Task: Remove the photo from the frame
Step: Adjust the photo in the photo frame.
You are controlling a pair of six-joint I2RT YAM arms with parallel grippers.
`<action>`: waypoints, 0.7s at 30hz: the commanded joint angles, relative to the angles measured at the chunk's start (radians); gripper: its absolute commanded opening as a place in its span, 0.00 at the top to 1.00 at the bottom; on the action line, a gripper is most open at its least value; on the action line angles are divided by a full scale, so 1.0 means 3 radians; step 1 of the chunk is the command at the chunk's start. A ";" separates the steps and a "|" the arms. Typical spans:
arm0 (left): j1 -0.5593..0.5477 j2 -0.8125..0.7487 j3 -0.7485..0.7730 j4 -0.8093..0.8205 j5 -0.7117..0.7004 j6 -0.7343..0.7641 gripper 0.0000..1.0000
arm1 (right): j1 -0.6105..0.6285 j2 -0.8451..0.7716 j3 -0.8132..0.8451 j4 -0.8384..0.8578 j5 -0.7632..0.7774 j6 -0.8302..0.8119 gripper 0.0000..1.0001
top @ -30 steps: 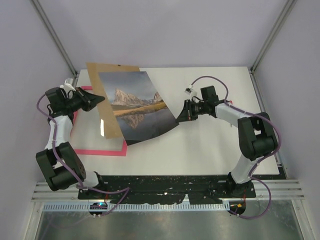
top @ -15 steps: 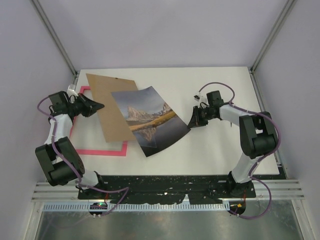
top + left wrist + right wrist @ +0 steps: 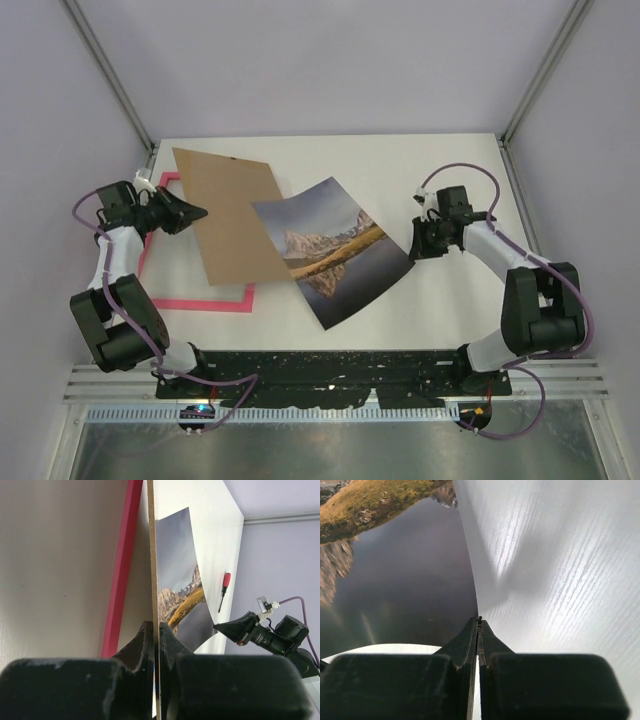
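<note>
The photo, a mountain mirrored in a lake, lies tilted at mid-table, its left corner over the brown backing board. My right gripper is shut on the photo's right corner and holds it bent above the table. In the right wrist view the print curves away from the closed jaws. My left gripper is shut on the board's left edge; the left wrist view has that board edge-on between the jaws. The pink frame lies flat beneath the board at the left.
White table with metal posts at the back corners. A black base plate runs along the near edge. In the left wrist view a small red-handled tool lies beyond the photo and frame.
My right gripper has drawn the photo to the right and nearer, sliding it almost off the backing board. The left gripper lowered the board at first, then stayed still.
</note>
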 commanded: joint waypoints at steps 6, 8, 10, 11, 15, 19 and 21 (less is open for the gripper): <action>0.0028 -0.0114 0.0187 0.0146 0.0126 0.0112 1.00 | 0.0295 0.0237 0.0313 -0.0514 0.0083 -0.0742 0.43; 0.0028 -0.0119 0.0187 0.0141 0.0131 0.0117 1.00 | 0.0367 0.0298 0.0338 -0.0570 0.0057 -0.0865 0.35; 0.0023 -0.0119 0.0197 0.0121 0.0131 0.0138 1.00 | 0.0469 0.0278 0.0339 -0.0525 0.0073 -0.1013 0.33; 0.0028 -0.0124 0.0223 0.0110 0.0131 0.0138 1.00 | 0.0540 0.0207 0.0329 -0.0403 0.0088 -0.1070 0.32; 0.0028 -0.0140 0.0264 0.0095 0.0111 0.0133 1.00 | 0.0867 -0.0018 0.0339 0.0109 0.0211 -0.1448 0.30; 0.0034 -0.0181 0.0295 0.0085 0.0090 0.0122 1.00 | 0.1159 -0.0019 0.0481 0.0513 0.0002 -0.1643 0.27; 0.0028 -0.0191 0.0300 0.0085 0.0085 0.0107 1.00 | 0.1338 0.0007 0.0507 0.0636 -0.0075 -0.1673 0.26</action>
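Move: The photo's right corner is pinched in the right fingers, a few centimetres off the table; the photo's middle lies about 15 cm to that hand's left, 2 cm farther out and 4 cm lower. The red screwdriver is some 9 cm right, 7 cm ahead and 4 cm below; the brown board stands tilted, its middle 33 cm left and 6 cm ahead, 4 cm higher. From the left hand the photo's middle is about 23 cm right, 5 cm back, 16 cm down. The photo's raised corner is let go as the right fingers spread wide from shut. The right hand first dips back and down beside it by a couple of centimetres, then lifts again and swings left over the photo, ending about 9 cm left and turned some 35 degrees counter-clockwise. The left hand holds its place, still pinching the board's edge. ##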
